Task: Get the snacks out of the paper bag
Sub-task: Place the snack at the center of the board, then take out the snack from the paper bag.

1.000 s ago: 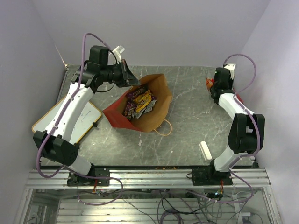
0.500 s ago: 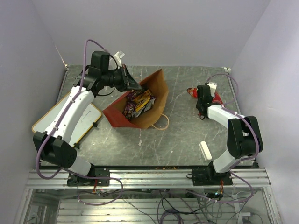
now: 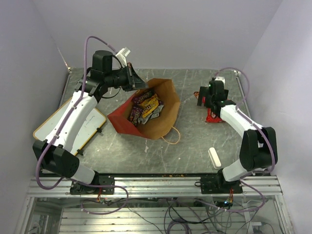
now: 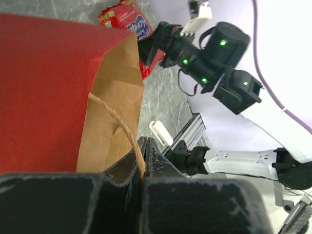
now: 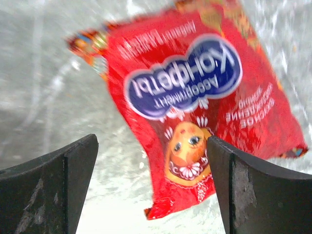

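Note:
The paper bag (image 3: 163,105) lies on its side, red outside (image 4: 48,87), brown inside, its mouth facing up in the top view. Several small wrapped snacks (image 3: 144,107) sit inside it. My left gripper (image 3: 136,82) is shut on a tan loop handle (image 4: 114,119) of the bag. The large red packet (image 5: 195,92) with a blue logo lies on the table to the bag's right (image 3: 213,117). My right gripper (image 5: 151,180) hangs just above the packet, jaws wide open, nothing between the fingers (image 5: 73,165).
A yellow-framed whiteboard (image 3: 51,127) lies at the left under my left arm. A small white oblong block (image 3: 214,157) rests near the right arm's base. Walls close in the table on the left, back and right.
My right arm swung the red packet from the far right toward the middle, then opened its jaws and let it go. My left gripper kept its hold on the bag.

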### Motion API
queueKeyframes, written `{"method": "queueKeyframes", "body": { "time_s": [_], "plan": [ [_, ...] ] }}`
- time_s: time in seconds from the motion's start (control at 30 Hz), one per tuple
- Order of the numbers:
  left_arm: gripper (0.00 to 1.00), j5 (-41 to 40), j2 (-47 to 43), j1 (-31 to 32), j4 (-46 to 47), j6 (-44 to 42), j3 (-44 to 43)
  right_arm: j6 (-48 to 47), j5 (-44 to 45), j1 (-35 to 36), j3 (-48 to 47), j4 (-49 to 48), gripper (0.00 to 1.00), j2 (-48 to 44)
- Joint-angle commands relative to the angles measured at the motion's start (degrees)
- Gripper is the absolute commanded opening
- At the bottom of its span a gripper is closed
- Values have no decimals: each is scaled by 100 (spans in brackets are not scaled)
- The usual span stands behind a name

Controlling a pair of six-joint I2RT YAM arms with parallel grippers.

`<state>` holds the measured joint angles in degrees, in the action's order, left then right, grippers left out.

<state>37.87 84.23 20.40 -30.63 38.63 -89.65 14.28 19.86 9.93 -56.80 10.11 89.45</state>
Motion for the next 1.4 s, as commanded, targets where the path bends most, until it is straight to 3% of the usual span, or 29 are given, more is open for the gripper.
{"method": "queueKeyframes", "body": {
  "time_s": [0.0, 0.2, 0.33, 0.43, 0.57, 0.7, 0.93, 1.23, 1.37],
  "plan": [
    [7, 208, -63, 64, 306, -507, -320, -725, -985, 113, -451, -1, 94, -695],
    [7, 382, -317, 217, 968, -428, 157, -1817, -2780, 667, -103, -1443, 94, -1704],
    [7, 186, -446, 435, 1188, -203, 535, -3161, -4502, 1226, 539, -2219, 92, -2339],
    [7, 74, -498, 540, 1308, -98, 702, -3927, -4986, 1726, 681, -2171, 89, -2590],
    [7, 51, -469, 574, 1272, -172, 659, -4759, -4930, 2436, 1145, -2219, 83, -2805],
    [7, 33, -408, 611, 1129, -295, 560, -6559, -4851, 2876, 1019, -1097, 69, -2445],
    [7, 23, -397, 638, 975, -491, 428, -8649, -4278, 2971, 299, -184, 66, -1124],
    [7, -15, -422, 697, 863, -664, 333, -9047, -3711, 3010, -330, -916, 58, 295],
    [7, -47, -398, 719, 809, -708, 288, -9220, -3522, 3012, -600, -793, 57, 819]
  ]
}}
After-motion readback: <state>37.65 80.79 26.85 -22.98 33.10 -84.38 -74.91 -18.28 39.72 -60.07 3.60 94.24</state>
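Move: The yellow M&M's pack in the paper bag lies about 29 cm to the left of my right hand, some 4 cm back and 5 cm lower. Beside that pack are a purple M&M's pack 3 cm farther left and 4 cm farther out, and a grey pouch 3 cm to its right and 4 cm nearer me. The red snack is under my right hand, about 7 cm down and 3 cm back. From my left hand, the yellow pack is 3 cm ahead, 4 cm right, 29 cm below. Leaving the red snack, I lift my open right hand nearly 20 cm and swing it almost 30 cm left, drawing back on the way, then sink it forward and down through the bag's mouth towards the yellow M&M's. The wrist comes round counter-clockwise by some 110 degrees until the fingers point left and down, and they narrow to a bit over half open. My left hand keeps its pinch on the bag's handle, easing back and right about 3 cm each. ##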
